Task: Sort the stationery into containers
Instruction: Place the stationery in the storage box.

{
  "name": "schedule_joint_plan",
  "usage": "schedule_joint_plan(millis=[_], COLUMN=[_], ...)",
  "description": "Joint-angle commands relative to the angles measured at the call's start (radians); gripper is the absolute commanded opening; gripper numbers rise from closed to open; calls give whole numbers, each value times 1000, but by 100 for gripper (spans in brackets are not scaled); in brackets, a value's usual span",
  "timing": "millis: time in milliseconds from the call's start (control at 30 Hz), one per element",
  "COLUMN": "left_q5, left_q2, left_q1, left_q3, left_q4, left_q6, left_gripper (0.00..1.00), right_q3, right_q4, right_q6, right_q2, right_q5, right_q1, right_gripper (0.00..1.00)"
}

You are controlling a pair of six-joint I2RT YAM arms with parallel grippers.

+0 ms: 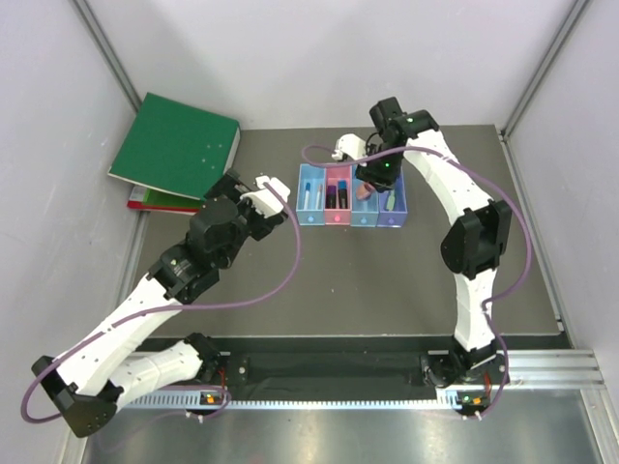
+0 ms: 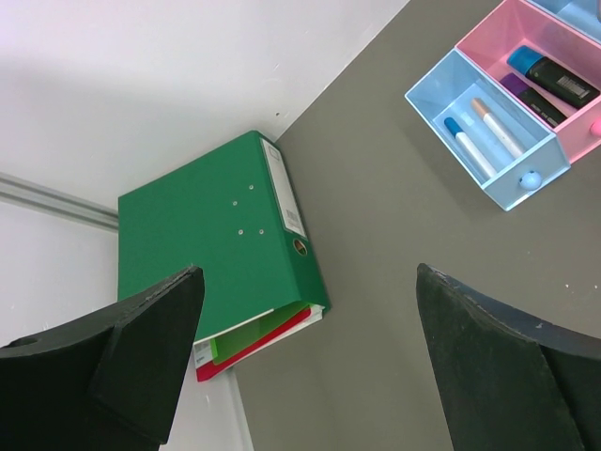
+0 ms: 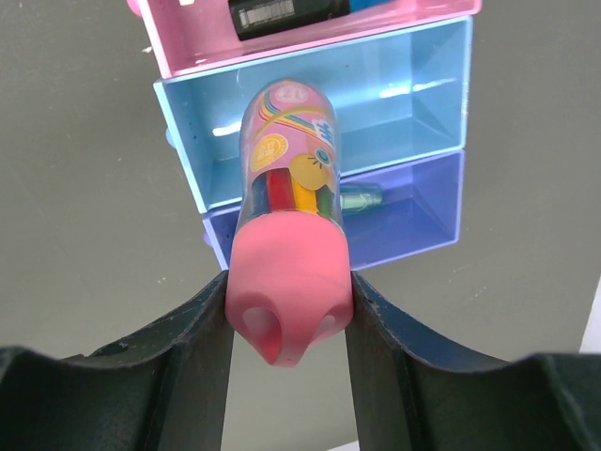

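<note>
Four joined bins (image 1: 352, 221) stand mid-table: light blue, pink, light blue, purple. My right gripper (image 3: 286, 305) is shut on the chunky pink-red tube (image 3: 287, 235) and holds it above the empty second light blue bin (image 3: 399, 113). A small green piece (image 3: 362, 198) lies in the purple bin (image 3: 418, 221). The first blue bin (image 2: 441, 89) holds a blue-capped white pen (image 2: 467, 145) and a pinkish stick (image 2: 495, 125). A black-blue marker (image 2: 554, 75) lies in the pink bin (image 2: 554, 23). My left gripper (image 2: 310, 357) is open and empty, left of the bins.
A large green binder lies on red and light green folders at the back left corner, also in the left wrist view (image 2: 221, 235). White enclosure walls surround the grey table (image 1: 338, 280). Purple cables loop over both arms.
</note>
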Motion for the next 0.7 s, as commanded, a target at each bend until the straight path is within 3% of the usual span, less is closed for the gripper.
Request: schedule_joint_plan(millis=[0, 467, 567, 667], left_q5=[13, 22, 25, 25], left_q2=[-34, -70, -69, -74], left_q1=[6, 9, 9, 11], left_q3=[-5, -30, -33, -40], left_q4=[27, 20, 22, 23], left_q6=[-21, -36, -42, -45], left_gripper=[99, 99, 99, 99], right_q3=[-29, -89, -93, -101], right_q4=[53, 83, 83, 85], right_q6=[-12, -14, -14, -18], right_q2=[10, 55, 62, 65], right_q5=[2, 10, 14, 22], right_q1=[26, 55, 61, 69], right_gripper=[0, 0, 4, 14])
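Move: The right hand holds the pink-capped crayon bottle by its cap. The third compartment from the left, empty and light blue, has its middle about 5 cm to the left, 3 cm ahead and 10 cm below. Level with that middle, the purple compartment lies some 1 cm right of the hand and the pink one about 11 cm left. From the idle left hand, the third compartment is roughly 15 cm ahead, 24 cm right and 24 cm below. Still pinching the pink cap, the right hand lowers the bottle about 5 cm, body first, into the near end of the third compartment. It eases left and slightly back by a centimetre or so while the fingers tip about 5 degrees steeper. The descent then levels off, with a little more leftward drift and the grip kept. ##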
